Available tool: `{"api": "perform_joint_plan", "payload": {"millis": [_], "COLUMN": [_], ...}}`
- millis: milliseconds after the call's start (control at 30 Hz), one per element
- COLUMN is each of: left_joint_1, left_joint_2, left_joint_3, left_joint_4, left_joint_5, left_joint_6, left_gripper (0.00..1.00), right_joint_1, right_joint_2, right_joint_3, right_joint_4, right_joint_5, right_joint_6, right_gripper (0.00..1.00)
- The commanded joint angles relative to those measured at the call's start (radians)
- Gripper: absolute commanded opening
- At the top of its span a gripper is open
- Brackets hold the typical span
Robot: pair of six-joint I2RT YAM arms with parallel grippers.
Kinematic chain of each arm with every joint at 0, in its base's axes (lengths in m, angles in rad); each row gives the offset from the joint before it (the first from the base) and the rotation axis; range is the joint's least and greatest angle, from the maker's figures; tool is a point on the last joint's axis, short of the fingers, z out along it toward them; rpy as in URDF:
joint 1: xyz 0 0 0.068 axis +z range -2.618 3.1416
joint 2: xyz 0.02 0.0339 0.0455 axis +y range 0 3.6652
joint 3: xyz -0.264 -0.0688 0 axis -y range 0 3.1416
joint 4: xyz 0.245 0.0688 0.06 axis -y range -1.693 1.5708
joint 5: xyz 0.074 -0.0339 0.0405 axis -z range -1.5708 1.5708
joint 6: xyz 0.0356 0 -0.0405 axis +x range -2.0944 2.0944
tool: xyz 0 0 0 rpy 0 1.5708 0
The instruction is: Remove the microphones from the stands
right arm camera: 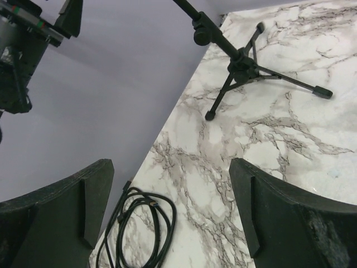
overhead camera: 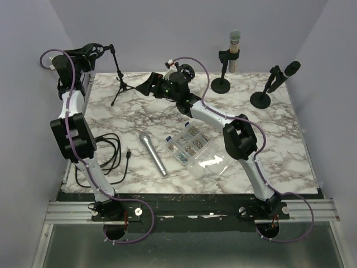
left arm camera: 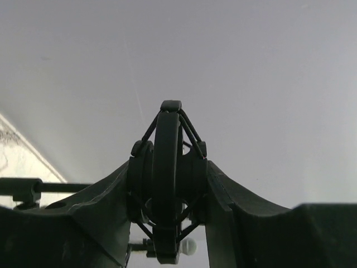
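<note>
A black tripod stand stands at the back left, with a boom that ends in a black shock mount. My left gripper is shut on that mount, and in the left wrist view both fingers press its sides. I see no microphone in the mount. A silver microphone lies flat on the marble table, left of centre. My right gripper hovers open and empty above the table right of the tripod. Its fingers stand wide apart.
At the back right, a round-base stand holds an upright microphone, and a second stand holds a black microphone. A clear box of small parts lies mid-table. A coiled black cable lies at the left edge, also in the right wrist view.
</note>
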Motion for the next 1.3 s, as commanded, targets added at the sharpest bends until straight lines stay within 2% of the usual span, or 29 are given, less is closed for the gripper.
{"api": "perform_joint_plan", "payload": {"millis": [0,233,467,633,733,833,900,933,1100,1267], "left_joint_1": [-0.006,-0.031,-0.065,-0.072,-0.072,-0.074,-0.073,-0.071,-0.061,-0.035], "left_joint_2": [-0.169,-0.346,-0.558,-0.608,-0.632,-0.655,-0.692,-0.711,-0.837,-0.914], "left_joint_3": [-0.102,-0.257,-0.54,-0.685,-0.742,-0.77,-0.78,-0.78,-0.805,-0.756], "left_joint_4": [-0.053,-0.07,-0.017,0.047,0.071,0.06,0.001,-0.045,-0.221,-0.512], "left_joint_5": [0.06,0.087,0.075,0.108,0.124,0.165,0.179,0.179,0.148,0.078], "left_joint_6": [-0.034,-0.097,-0.132,-0.147,-0.138,-0.118,-0.068,-0.035,0.12,0.299], "left_gripper": [0.41,0.41,0.41,0.45,0.54,0.76,0.88,0.98,0.99,0.99], "right_joint_1": [0.01,0.025,0.049,0.055,0.054,0.055,0.055,0.054,0.046,0.03], "right_joint_2": [0.015,-0.027,-0.062,-0.104,-0.144,-0.179,-0.192,-0.192,-0.181,-0.098], "right_joint_3": [0.038,-0.009,-0.085,-0.19,-0.273,-0.353,-0.39,-0.398,-0.441,-0.355], "right_joint_4": [-0.029,-0.038,-0.029,0.017,0.057,0.098,0.128,0.138,0.258,0.294], "right_joint_5": [-0.015,-0.008,-0.015,-0.01,0.002,0.006,0.008,0.006,-0.005,-0.086], "right_joint_6": [-0.001,0.001,0.024,0.075,0.093,0.145,0.207,0.242,0.361,0.463], "right_gripper": [0.94,0.93,0.93,0.93,0.94,0.96,0.98,0.98,0.99,0.96]}}
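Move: The tripod stand's empty ring is already pinched in the left fingers; its base stands about 9 cm right, 2 cm ahead and 31 cm below that hand. The clear patch it goes to is roughly 13 cm back, 18 cm right and 31 cm below. From the open right hand the base lies about 16 cm ahead, 18 cm left, 20 cm below; the silver microphone, some 23 cm straight back, 20 cm below. The tripod stand is drawn by its ring back towards the robot and rightward, the left hand hauling some 17 cm while turning about 10 degrees clockwise; its fingers then open and it backs off the ring. The open right hand sinks about 7 cm and draws back as far, nearing the stand, then rises slightly and rolls some 20 degrees. ##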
